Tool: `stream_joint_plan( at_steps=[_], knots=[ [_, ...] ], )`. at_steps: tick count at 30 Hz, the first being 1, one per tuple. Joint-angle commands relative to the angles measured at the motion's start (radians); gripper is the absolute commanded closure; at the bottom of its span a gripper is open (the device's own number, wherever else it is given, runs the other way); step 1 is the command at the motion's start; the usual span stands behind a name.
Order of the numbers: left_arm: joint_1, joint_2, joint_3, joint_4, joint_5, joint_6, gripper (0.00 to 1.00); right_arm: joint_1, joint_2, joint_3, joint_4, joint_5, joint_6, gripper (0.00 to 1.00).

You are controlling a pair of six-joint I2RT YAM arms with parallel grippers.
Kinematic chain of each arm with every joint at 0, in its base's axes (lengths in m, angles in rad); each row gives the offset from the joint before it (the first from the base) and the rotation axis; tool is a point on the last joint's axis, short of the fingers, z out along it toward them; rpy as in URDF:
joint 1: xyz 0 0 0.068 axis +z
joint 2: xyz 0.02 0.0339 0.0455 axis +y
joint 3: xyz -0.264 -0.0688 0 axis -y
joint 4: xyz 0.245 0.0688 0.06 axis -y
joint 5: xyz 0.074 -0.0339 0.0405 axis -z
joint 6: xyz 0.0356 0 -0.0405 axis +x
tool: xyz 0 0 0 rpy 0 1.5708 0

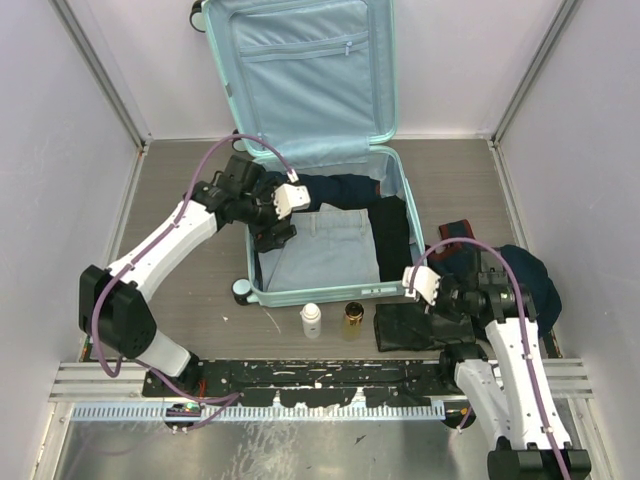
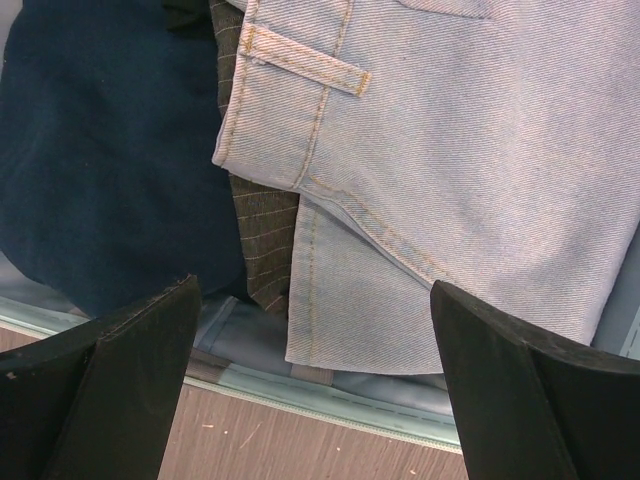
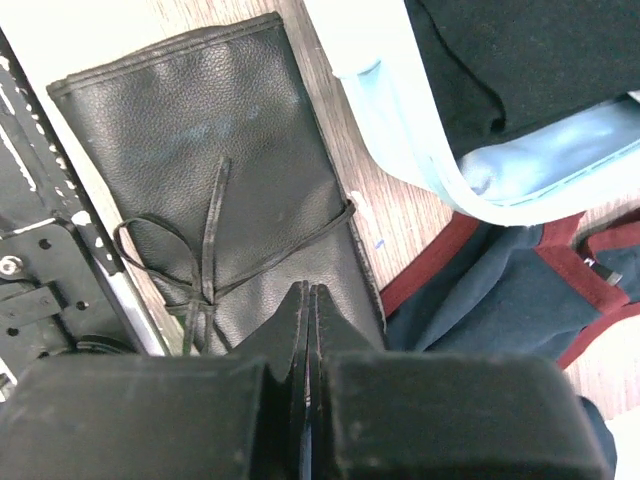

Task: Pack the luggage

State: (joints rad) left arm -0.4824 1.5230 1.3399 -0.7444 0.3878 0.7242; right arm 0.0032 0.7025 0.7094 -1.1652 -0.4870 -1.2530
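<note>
The luggage (image 1: 320,296) lies open on the table with its lid (image 1: 300,70) leaning on the back wall. Inside lie light denim jeans (image 1: 325,250), a navy garment (image 1: 345,188) and a black garment (image 1: 392,240). My left gripper (image 1: 272,238) hovers open over the suitcase's left inner side. In the left wrist view it (image 2: 312,287) holds nothing, with the jeans (image 2: 450,150) and the luggage rim (image 2: 330,400) below. My right gripper (image 1: 437,308) is beside the suitcase's near right corner. It (image 3: 311,290) is shut, empty, over a black leather pouch (image 3: 220,140).
A white bottle (image 1: 311,319) and an amber bottle (image 1: 353,318) stand in front of the suitcase. A navy garment with maroon trim (image 3: 500,290) lies heaped on the table right of the suitcase. A brown striped garment (image 2: 265,240) lies under the jeans.
</note>
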Motion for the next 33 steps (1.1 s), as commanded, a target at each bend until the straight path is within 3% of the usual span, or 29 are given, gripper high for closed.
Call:
stream_joint_plan(
  at_steps=[1,6,9,14,18,24,30,33],
  knots=[
    [0.004,0.006,0.052,0.045,0.006,-0.005,0.02,-0.003,0.005,0.048,0.008,0.006,0.159,0.99],
    [0.004,0.012,0.051,0.076,0.011,-0.038,0.02,-0.005,0.118,0.197,0.054,0.077,0.425,0.82],
    [0.003,0.028,0.051,0.091,0.015,-0.041,0.02,-0.005,0.111,0.199,0.044,0.064,0.407,0.74],
    [0.004,0.048,0.062,0.088,0.029,-0.016,0.02,-0.006,0.047,0.061,0.100,0.103,0.199,0.63],
    [0.004,0.059,0.075,0.077,0.032,-0.007,0.02,-0.005,0.031,-0.040,0.107,0.066,0.045,0.42],
    [0.004,0.065,0.096,0.049,0.049,-0.004,0.02,-0.032,0.138,-0.150,0.250,0.072,-0.131,0.40],
    [0.004,0.049,0.087,0.023,0.059,0.039,0.02,-0.290,0.361,-0.053,0.131,-0.092,-0.525,0.36],
    [0.004,0.044,0.076,0.022,0.065,0.053,0.02,-0.401,0.494,0.023,0.058,-0.111,-0.668,0.27]
  ],
)
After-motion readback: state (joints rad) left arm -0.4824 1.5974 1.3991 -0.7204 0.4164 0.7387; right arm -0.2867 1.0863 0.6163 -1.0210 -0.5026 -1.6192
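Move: The black pouch's middle lies about 6 cm to the left of the right hand, 2 cm back and 10 cm below its shut, empty fingers. The suitcase's near right corner is some 8 cm ahead and 6 cm left, the navy sweater about 9 cm ahead and 11 cm right, and the amber bottle about 24 cm left and 1 cm back. From the left hand, the pouch is roughly 36 cm right and 19 cm back. Opening, the right hand rises about 4 cm, then sinks some 10 cm, swinging right towards the pouch's outer right corner. ##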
